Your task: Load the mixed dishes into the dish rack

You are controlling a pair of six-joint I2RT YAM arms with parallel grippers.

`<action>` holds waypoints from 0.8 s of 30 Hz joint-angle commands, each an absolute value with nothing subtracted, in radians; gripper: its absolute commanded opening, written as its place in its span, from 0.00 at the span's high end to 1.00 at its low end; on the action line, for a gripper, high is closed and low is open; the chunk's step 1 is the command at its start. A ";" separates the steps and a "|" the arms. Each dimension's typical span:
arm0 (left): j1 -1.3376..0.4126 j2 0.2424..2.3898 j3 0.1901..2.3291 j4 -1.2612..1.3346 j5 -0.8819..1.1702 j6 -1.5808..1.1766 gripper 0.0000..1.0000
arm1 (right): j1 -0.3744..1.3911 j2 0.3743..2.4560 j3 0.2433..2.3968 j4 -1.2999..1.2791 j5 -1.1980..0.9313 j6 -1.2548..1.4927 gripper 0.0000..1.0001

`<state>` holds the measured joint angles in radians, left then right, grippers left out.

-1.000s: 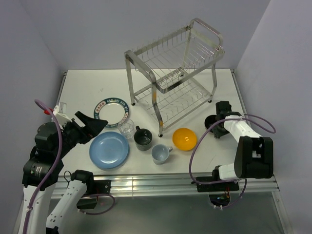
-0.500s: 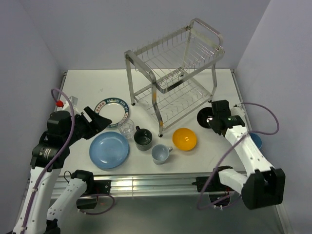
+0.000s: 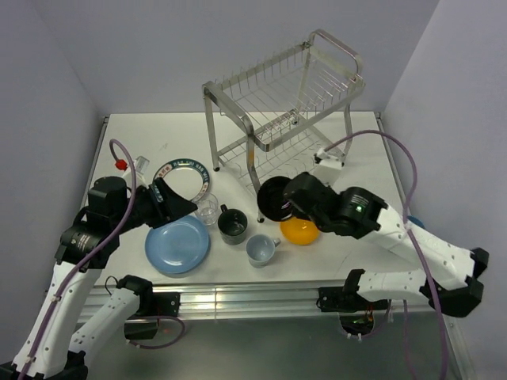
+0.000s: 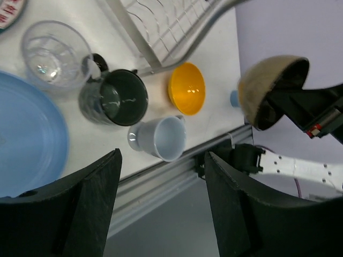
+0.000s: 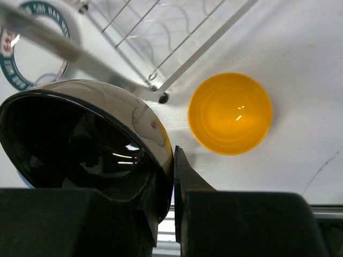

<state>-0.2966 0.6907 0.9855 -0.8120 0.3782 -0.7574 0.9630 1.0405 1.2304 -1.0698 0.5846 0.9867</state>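
Note:
The silver wire dish rack [image 3: 285, 103] stands at the back of the table. My right gripper [image 5: 174, 176] is shut on the rim of a dark bowl [image 5: 80, 134], glossy black inside and tan outside, held tilted in the air before the rack's front leg [image 3: 276, 198]. Below it sits the orange bowl [image 5: 230, 113], partly hidden under the arm in the top view. My left gripper [image 4: 162, 160] hovers open and empty over the left-hand dishes: the light blue plate [image 3: 177, 244], clear glass [image 3: 207, 209], dark mug [image 3: 234, 226] and pale mug [image 3: 260, 249].
The white plate with the green rim [image 3: 182, 179] lies behind the left gripper [image 3: 181, 207]. A blue cup [image 3: 414, 225] peeks out behind the right arm near the table's right edge. The metal rail [image 3: 238, 299] runs along the front edge.
The right arm has swung left from the table's right side, carrying the dark bowl to the front of the rack. The left gripper has shifted right and its jaws have narrowed a little.

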 commanded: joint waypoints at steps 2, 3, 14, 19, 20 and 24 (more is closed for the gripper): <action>-0.362 0.675 1.000 -0.755 0.422 -0.778 0.32 | 1.120 1.224 1.410 -1.192 0.777 1.129 1.00; -0.368 0.673 1.012 -0.759 0.420 -0.776 0.32 | 1.159 1.250 1.431 -1.198 0.784 1.135 1.00; -0.426 0.680 1.014 -0.770 0.443 -0.758 0.31 | 1.276 1.560 1.716 -1.239 0.798 1.134 1.00; -0.455 0.699 0.988 -0.756 0.404 -0.758 0.32 | 1.299 1.623 1.844 -1.252 0.787 1.103 1.00; -0.463 0.706 0.979 -0.752 0.396 -0.764 0.32 | 1.304 1.647 1.862 -1.259 0.785 1.101 1.00; -0.517 0.733 0.971 -0.741 0.307 -0.770 0.33 | 1.336 1.698 1.969 -1.290 0.785 1.104 1.00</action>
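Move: The black bowl, pinched in the right gripper, is about 20 cm right of the left hand, nearly level fore and aft and a little lower. From the right hand, the open left gripper is some 25 cm left and 2 cm higher. The green mug stands on the table 15 cm left and 2 ahead, the grey-blue cup 7 left and 4 back, the rack's near leg 8 left and 6 ahead. The black bowl, still pinched at its rim by the right fingers, is carried about 17 cm left, past the near side of the rack's leg and over the cups, towards the left gripper, dipping slightly before rising. Meanwhile the left hand shifts a few centimetres right and back, turning some 10 degrees clockwise, fingers staying open. ##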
